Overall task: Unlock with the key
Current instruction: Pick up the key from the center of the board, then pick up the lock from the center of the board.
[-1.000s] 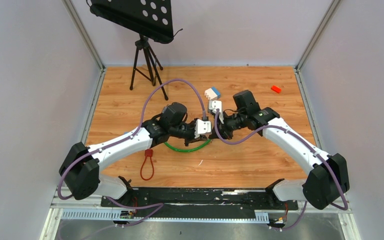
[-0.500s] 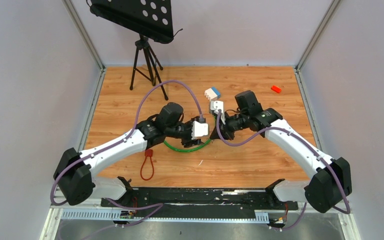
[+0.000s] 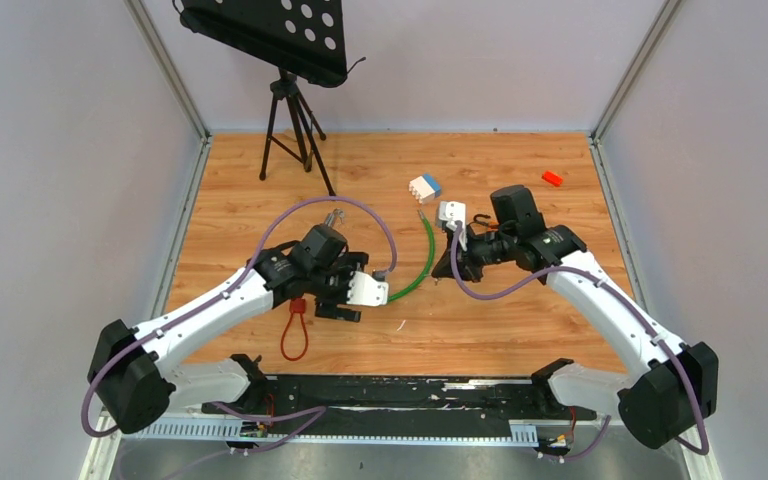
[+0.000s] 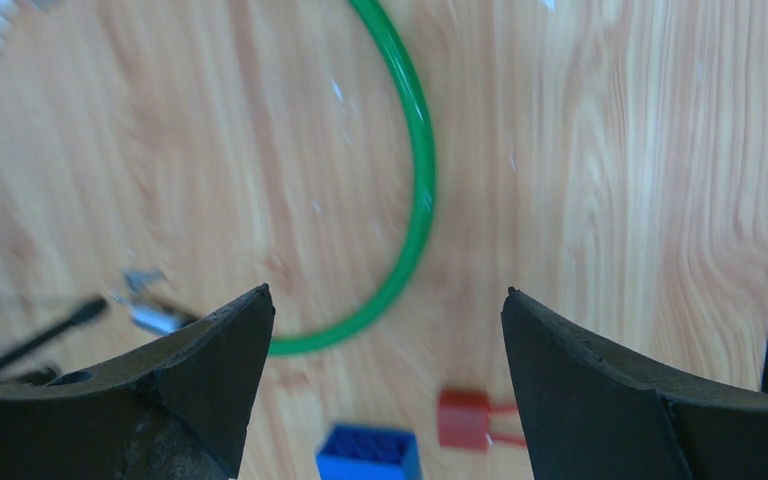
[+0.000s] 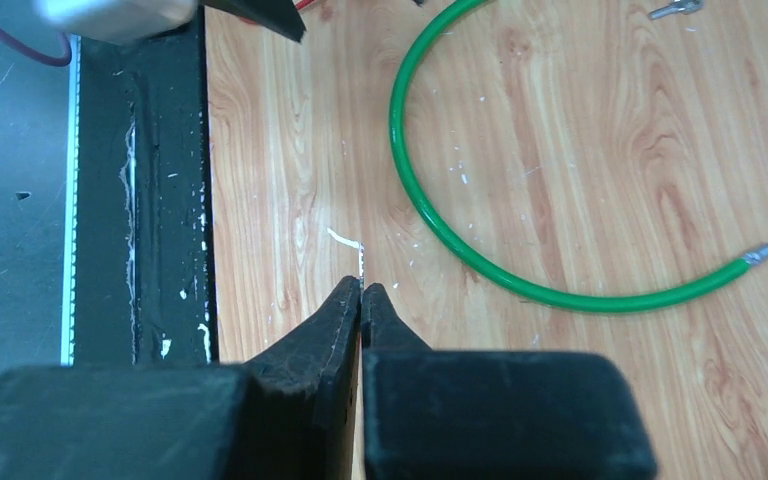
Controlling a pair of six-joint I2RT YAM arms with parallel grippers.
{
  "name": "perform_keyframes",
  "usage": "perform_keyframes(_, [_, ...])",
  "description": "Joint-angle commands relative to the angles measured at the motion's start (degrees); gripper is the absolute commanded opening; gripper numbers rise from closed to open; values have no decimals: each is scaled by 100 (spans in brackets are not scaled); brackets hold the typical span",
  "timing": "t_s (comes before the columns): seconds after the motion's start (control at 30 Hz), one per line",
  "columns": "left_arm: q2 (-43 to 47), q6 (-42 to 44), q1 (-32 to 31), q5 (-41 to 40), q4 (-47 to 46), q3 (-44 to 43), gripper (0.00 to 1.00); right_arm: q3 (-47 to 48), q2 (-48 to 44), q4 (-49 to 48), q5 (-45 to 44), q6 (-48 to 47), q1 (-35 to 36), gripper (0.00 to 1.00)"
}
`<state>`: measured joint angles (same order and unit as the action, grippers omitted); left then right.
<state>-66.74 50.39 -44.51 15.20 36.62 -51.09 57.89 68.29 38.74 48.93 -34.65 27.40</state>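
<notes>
The green lock cable lies on the wood as an open arc, its bare metal tip (image 3: 422,214) pointing to the far side. It also shows in the left wrist view (image 4: 422,180) and the right wrist view (image 5: 555,297). A small metal piece shows beside the green lock cable, near the top edge of the right wrist view (image 5: 675,9). My left gripper (image 3: 339,298) hangs open and empty (image 4: 387,292) at the green lock cable's near side. My right gripper (image 3: 443,270) is shut on the key, right of the green lock cable.
A red lock with a red cable loop lies by the left gripper, and a blue brick (image 4: 368,455) sits beneath that gripper. White and blue bricks (image 3: 424,186) and a red brick (image 3: 552,178) lie farther back. A tripod (image 3: 295,125) stands back left. A black rail (image 3: 400,388) lines the near edge.
The left gripper went from shut to wide open and drew back toward the near left. The right arm shifted right. The green lock cable lies in an open arc between them.
</notes>
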Motion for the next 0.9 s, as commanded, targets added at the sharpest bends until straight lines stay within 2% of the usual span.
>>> perform_keyframes(0.0, [85,655,261,-810,1260,297,91,-60,-310,-190,183,-103,-166,0])
perform_keyframes(0.17, [-240,207,436,-1475,1272,493,90,-92,-351,-192,187,-103,-200,0])
perform_keyframes(0.33, [-416,-405,618,-1407,1631,493,89,-128,-339,-202,192,-112,-204,0])
perform_keyframes(0.63, [-601,-258,1295,-1198,2261,775,91,-152,-301,-203,172,-121,-200,0])
perform_keyframes(0.87, [-955,-228,1589,-1261,2122,924,92,-163,-242,-201,200,-114,-200,0])
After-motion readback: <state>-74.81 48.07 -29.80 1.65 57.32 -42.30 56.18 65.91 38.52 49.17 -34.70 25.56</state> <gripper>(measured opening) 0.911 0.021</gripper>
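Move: The red lock's body lies about 12 cm to the left hand's left, some 3 cm back and 13 cm below, its loop pointing back. The blue block is around 18 cm left and 2 cm ahead; the green cable's ring centres about 6 cm ahead and 4 cm right, both also some 13 cm down. From the right hand, the red lock is roughly 30 cm left, 5 cm back and 19 cm below. The open left hand swings about 16 cm left and 10 cm down towards the red lock, fingers tipping downward. ##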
